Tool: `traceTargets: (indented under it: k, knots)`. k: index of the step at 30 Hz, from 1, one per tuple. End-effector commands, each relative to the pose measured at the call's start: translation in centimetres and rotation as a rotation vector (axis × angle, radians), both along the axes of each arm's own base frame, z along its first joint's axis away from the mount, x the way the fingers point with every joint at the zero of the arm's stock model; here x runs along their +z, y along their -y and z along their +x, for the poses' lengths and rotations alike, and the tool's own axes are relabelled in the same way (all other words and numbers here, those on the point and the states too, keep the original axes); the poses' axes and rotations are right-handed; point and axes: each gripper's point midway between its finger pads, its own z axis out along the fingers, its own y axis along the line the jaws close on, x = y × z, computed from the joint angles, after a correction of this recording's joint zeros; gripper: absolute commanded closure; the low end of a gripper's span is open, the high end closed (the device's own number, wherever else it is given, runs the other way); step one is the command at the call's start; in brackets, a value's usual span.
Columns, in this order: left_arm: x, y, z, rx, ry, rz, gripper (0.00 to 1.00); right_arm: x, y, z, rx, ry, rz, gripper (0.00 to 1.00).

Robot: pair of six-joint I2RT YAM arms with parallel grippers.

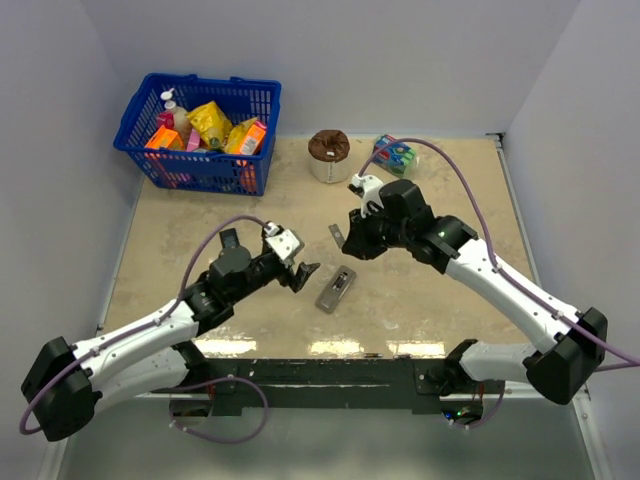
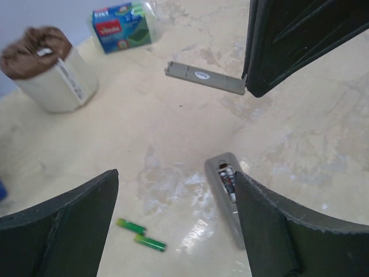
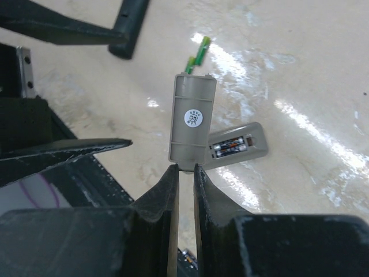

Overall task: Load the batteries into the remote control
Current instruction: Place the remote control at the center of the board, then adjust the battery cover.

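The remote control lies back up on the table, its battery bay uncovered. Two dark batteries sit side by side inside the bay, also seen in the right wrist view. My left gripper hovers over the table just left of the remote, open and holding nothing. My right gripper is shut on the lower edge of the grey battery cover, which has a round white sticker. The cover hangs above the table, up and behind the remote.
Two small green sticks lie on the table between the left fingers. A blue basket of packets stands at the back left. A white tub with a brown top and a sponge pack stand at the back.
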Motion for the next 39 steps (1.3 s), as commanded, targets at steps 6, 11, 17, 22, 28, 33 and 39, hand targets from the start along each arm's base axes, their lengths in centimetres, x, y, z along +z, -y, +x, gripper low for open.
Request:
traceTargets:
  k: [6, 11, 17, 22, 28, 33, 39]
  knots:
    - [7.1, -1.0, 2.3, -0.069, 0.554, 0.349, 0.11, 4.2, -2.1, -2.8, 0.222, -0.039, 0.079, 1.00]
    - [10.7, -0.6, 2.8, -0.074, 0.705, 0.391, 0.16, 4.6, -2.3, -3.2, 0.257, -0.054, 0.080, 1.00]
    - [10.3, 2.2, 0.8, -0.319, 0.735, 0.438, 0.25, 4.7, -2.8, -3.3, 0.273, -0.069, 0.091, 1.00]
    - [7.9, 2.9, -0.7, -0.465, 0.706, 0.521, 0.31, 5.0, -3.1, -3.1, 0.279, -0.069, 0.104, 1.00]
    - [7.3, 2.7, -0.8, -0.485, 0.691, 0.571, 0.37, 5.0, -3.4, -3.0, 0.279, -0.075, 0.110, 1.00]
    - [7.2, 3.3, -0.6, -0.488, 0.695, 0.568, 0.43, 4.9, -3.6, -3.3, 0.294, -0.090, 0.122, 1.00]
    - [7.0, 3.9, -0.1, -0.474, 0.695, 0.571, 0.54, 4.4, -3.7, -3.8, 0.314, -0.118, 0.124, 1.00]
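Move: The grey battery cover my left fingers go for is about 5 cm ahead and 8 cm to the right of my left hand, nearly level; my right fingers pinch its near end, its middle 3 cm ahead and 2 cm left of them. The remote control lies about 3 cm back, 8 cm right and 17 cm below my left hand, or 5 cm back, 2 cm left and 18 cm below my right. Two green batteries lie 4 cm ahead, 5 cm left, 18 cm below my left hand. I swing my open left hand up about 9 cm and slightly forward, rolling it nearly 60 degrees with its left side rising, then bring it down about 5 cm, back and to the right, fingers half closing around the cover's free end. My right hand keeps its pinch and brings the cover back, left and a little up to meet it, turning about 15 degrees counter-clockwise. ##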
